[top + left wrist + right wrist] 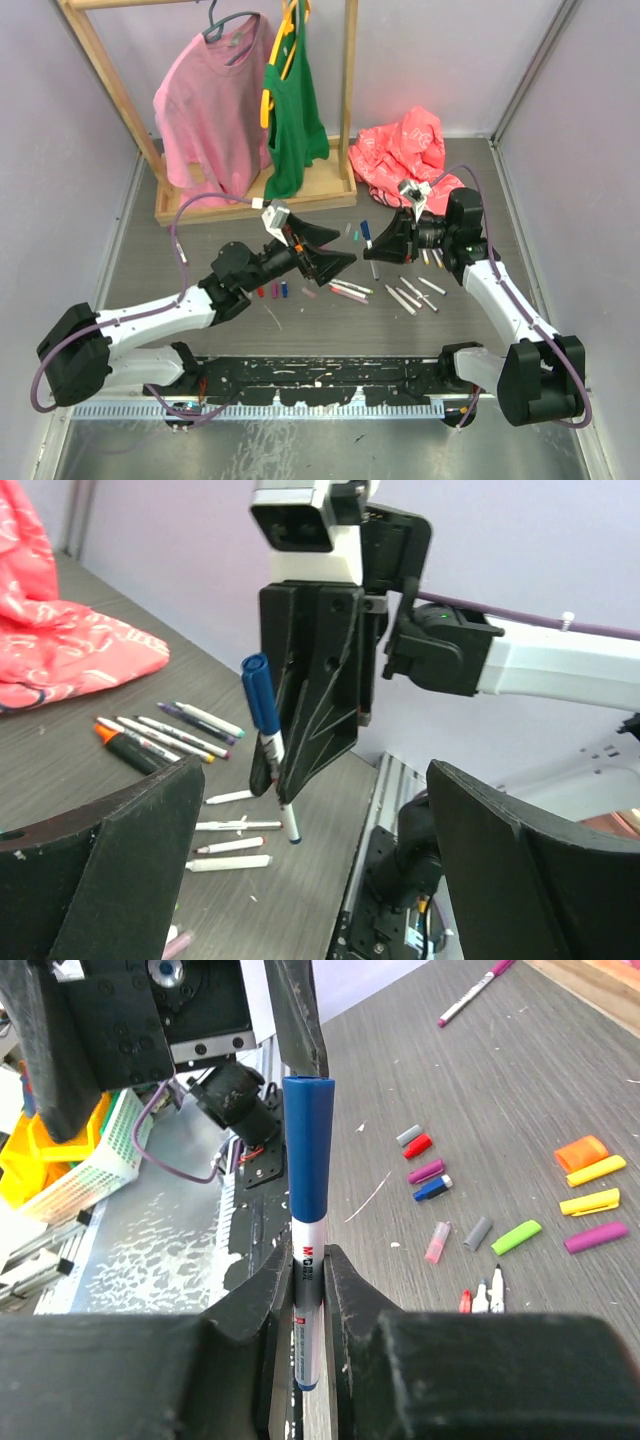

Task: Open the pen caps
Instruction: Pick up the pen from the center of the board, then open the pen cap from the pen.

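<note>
My right gripper (308, 1260) is shut on the white barrel of a pen (308, 1305) and holds it roughly upright. The pen's blue cap (308, 1150) sits on its top end. In the left wrist view the same capped pen (265, 705) hangs in the right gripper (275, 785) just beyond my left fingers (110, 860). My left gripper (347, 247) stands wide open with nothing between its jaws, facing the blue cap (365, 231). Several loose pen caps (430, 1172) lie on the table. More pens (170, 730) lie flat there.
A wooden rack (250, 200) with a pink shirt (205, 115) and a green top (295, 120) stands at the back. A red plastic bag (405, 150) lies to its right. Uncapped pens (412, 293) lie below the right gripper, and a black rail (320, 375) runs along the near edge.
</note>
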Controlling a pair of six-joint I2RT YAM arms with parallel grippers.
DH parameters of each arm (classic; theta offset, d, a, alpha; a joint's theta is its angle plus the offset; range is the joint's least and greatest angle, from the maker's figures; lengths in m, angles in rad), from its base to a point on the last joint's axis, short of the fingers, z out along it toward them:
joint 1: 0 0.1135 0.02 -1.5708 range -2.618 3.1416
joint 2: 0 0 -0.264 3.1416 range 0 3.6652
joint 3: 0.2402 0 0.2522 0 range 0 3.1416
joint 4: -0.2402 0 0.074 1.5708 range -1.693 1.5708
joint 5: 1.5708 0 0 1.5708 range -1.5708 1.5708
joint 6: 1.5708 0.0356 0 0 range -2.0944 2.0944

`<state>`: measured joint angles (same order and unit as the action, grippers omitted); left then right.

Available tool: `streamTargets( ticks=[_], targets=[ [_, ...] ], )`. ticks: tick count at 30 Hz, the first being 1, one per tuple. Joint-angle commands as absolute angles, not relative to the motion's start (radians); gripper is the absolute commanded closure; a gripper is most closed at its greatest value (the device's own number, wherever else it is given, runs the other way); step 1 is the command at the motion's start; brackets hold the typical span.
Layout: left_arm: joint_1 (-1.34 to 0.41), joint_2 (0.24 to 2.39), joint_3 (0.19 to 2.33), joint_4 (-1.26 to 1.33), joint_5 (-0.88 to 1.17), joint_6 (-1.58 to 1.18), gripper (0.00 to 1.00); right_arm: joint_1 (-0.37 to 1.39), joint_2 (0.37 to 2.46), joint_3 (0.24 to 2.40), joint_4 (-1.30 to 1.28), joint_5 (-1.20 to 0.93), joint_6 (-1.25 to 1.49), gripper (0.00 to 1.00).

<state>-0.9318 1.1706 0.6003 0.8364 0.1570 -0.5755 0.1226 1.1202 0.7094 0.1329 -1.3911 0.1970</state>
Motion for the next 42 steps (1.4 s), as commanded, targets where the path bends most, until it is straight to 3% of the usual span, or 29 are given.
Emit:
streamTargets(
  ticks=[1,4,8,18,32,40,42],
  targets=[
    [-0.900,1.186,0.708,0.768,0.314,-0.574,0.07,0.129,1.124,0.754,0.101,-1.479,0.132,0.99],
    [-0.883,1.241,0.757,0.780,0.344,-0.618,0.00,0.133,1.124,0.759,0.082,-1.490,0.113,0.99],
    [-0.865,1.335,0.807,0.812,0.386,-0.672,0.03,0.136,1.124,0.765,0.060,-1.506,0.090,0.99],
    [-0.858,1.459,0.862,0.949,0.462,-0.777,0.38,0.146,1.129,0.770,0.042,-1.507,0.078,0.99],
    [-0.858,1.466,0.859,0.974,0.447,-0.798,0.61,0.149,1.138,0.770,0.035,-1.502,0.070,0.99],
    [-0.856,1.464,0.864,0.967,0.448,-0.791,0.99,0.150,1.142,0.770,0.031,-1.495,0.065,0.99],
    [-0.855,1.455,0.864,0.969,0.441,-0.778,1.00,0.150,1.143,0.770,0.029,-1.494,0.062,0.99]
  ],
)
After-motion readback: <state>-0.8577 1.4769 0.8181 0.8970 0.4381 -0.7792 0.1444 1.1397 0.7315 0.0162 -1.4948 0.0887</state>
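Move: The blue cap of the pen standing upright in the right fingers is about 4 cm ahead of the open left hand, 5 cm to its right and 1 cm below it. From the right hand, the cap sits some 5 cm above and 2 cm ahead, level sideways. On the table roughly 20 cm under the left hand, uncapped pens lie about 3 cm ahead and 2 cm right; the white pens lie some 18 cm right and 1 cm ahead. The blue cap is met from the left by the open left hand, which swings about 5 cm right and slightly forward, first rising 2 cm, then dipping past its starting height and easing partly back up, while turning some 15 degrees clockwise. Its fingers shut around the cap and pinch it; the right hand keeps its grip on the barrel and draws the pen 2 cm back towards its base, turning slightly counter-clockwise. ##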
